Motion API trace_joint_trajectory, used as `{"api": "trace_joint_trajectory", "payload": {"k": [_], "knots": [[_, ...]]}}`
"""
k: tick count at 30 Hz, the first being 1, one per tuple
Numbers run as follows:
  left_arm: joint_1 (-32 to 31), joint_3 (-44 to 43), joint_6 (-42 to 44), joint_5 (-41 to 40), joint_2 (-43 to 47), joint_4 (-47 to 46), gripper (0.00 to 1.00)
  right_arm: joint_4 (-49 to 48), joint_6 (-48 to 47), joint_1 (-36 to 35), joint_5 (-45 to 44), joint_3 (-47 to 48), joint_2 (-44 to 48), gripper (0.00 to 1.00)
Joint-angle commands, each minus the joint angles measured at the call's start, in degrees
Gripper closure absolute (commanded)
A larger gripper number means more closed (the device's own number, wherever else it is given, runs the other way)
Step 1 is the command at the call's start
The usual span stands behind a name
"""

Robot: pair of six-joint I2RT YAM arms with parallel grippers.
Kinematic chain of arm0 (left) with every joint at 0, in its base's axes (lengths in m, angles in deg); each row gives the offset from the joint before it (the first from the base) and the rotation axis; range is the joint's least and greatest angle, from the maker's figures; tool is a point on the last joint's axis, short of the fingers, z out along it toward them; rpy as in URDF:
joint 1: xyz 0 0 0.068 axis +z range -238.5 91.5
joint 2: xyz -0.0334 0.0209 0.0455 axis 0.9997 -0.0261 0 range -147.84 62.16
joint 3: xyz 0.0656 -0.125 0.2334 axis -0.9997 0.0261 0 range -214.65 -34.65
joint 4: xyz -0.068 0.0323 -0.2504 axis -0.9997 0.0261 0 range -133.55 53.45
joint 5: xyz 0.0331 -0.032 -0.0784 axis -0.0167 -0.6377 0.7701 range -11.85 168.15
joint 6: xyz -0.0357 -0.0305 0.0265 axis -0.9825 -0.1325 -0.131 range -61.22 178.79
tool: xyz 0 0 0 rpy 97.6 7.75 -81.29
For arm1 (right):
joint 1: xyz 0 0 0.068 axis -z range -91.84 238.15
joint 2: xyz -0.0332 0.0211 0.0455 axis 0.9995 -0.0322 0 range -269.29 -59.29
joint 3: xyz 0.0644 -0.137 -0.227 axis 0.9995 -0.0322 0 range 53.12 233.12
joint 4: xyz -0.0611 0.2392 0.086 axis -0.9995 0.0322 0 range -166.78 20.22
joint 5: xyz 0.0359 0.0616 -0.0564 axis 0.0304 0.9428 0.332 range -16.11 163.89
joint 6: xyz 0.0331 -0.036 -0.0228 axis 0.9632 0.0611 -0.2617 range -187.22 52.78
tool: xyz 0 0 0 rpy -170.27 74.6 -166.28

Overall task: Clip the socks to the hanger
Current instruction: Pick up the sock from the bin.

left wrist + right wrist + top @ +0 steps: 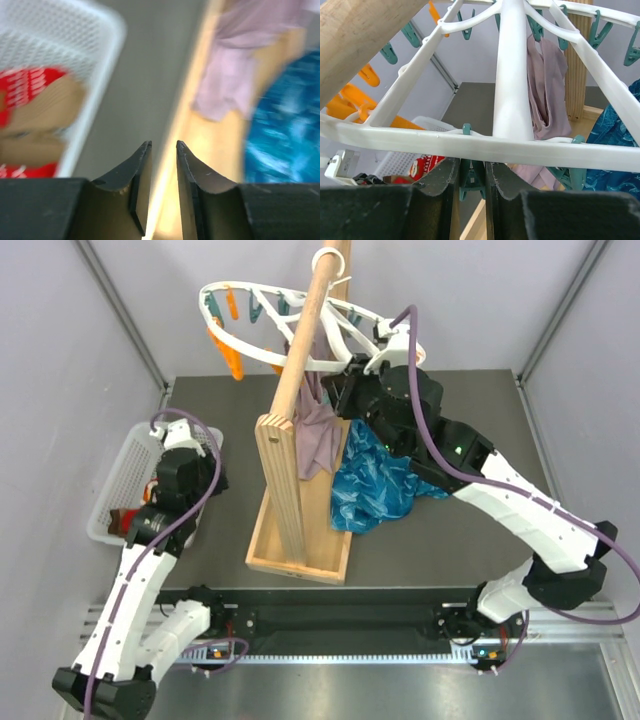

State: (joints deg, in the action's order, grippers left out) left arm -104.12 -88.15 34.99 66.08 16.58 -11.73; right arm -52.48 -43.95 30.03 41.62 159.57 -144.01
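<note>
The white oval hanger (250, 345) hangs from a wooden pole, with orange and teal pegs under it. A mauve cloth (318, 435) dangles from it beside the pole. In the right wrist view my right gripper (471, 172) is just under the hanger's rim (420, 142), shut on a teal peg (471, 182). My left gripper (163, 144) hovers between the basket and the wooden stand, its jaws a narrow gap apart with nothing between them; that view is blurred. Red patterned socks (30, 87) and a tan sock (47, 107) lie in the basket.
The white mesh basket (125, 465) sits at the table's left edge. The wooden stand's base tray (300, 550) and slanted pole (310, 330) fill the middle. Blue patterned fabric (375, 480) bunches just right of the stand, under the right arm.
</note>
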Motion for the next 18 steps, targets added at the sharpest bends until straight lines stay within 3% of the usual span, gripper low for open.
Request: {"api": "trace_joint_trajectory", "payload": {"k": [1, 3, 5, 12, 15, 18], "knots": [[4.62, -3.01, -2.84, -7.44, -2.13, 9.14, 0.69, -0.21, -1.29, 2.32, 2.56, -3.44, 1.49, 1.0], [7.08, -3.37, -2.84, -6.56, -4.5, 9.76, 0.66, -1.09, -1.29, 3.28, 4.14, -5.45, 2.11, 1.0], [9.02, -4.07, -2.75, -6.64, -6.89, 9.85, 0.56, -2.5, -1.03, 4.08, 5.64, -7.58, 3.69, 1.0], [32.02, -4.51, -4.94, 7.15, -22.51, 6.6, 0.47, -5.31, -0.59, 6.98, 10.82, -11.79, 6.24, 1.0], [34.24, -4.34, -8.37, 9.17, -25.94, 2.92, 0.32, -5.66, -0.68, 7.24, 11.7, -12.67, 7.12, 1.0], [34.34, -5.38, -11.44, 9.18, -31.81, 0.35, 0.32, -5.84, -0.94, 7.24, 12.41, -13.02, 7.3, 1.0]]}}
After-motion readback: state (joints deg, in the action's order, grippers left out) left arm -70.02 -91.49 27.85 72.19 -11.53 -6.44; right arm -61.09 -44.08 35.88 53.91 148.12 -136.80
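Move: The sock pile in the bin, red and beige, lies about 20 cm to the left of the empty left hand, some 3 cm ahead and 24 cm below. The bin's middle is about 22 cm left and 7 cm ahead; on the other side the rack's wooden base has its middle roughly 20 cm right and 6 cm ahead. From the right hand, up at the hanger, the socks are some 54 cm left, about level forward, 45 cm down. Left and down in one quick sweep, roughly 15 cm left and 13 cm lower, the left hand comes in over the bin towards the socks, its wrist swinging counter-clockwise and tipping the fingers some 30 degrees further down while they open to about two-thirds. The right hand keeps its pinch on the teal clip at the hanger's rim, easing slightly right. ##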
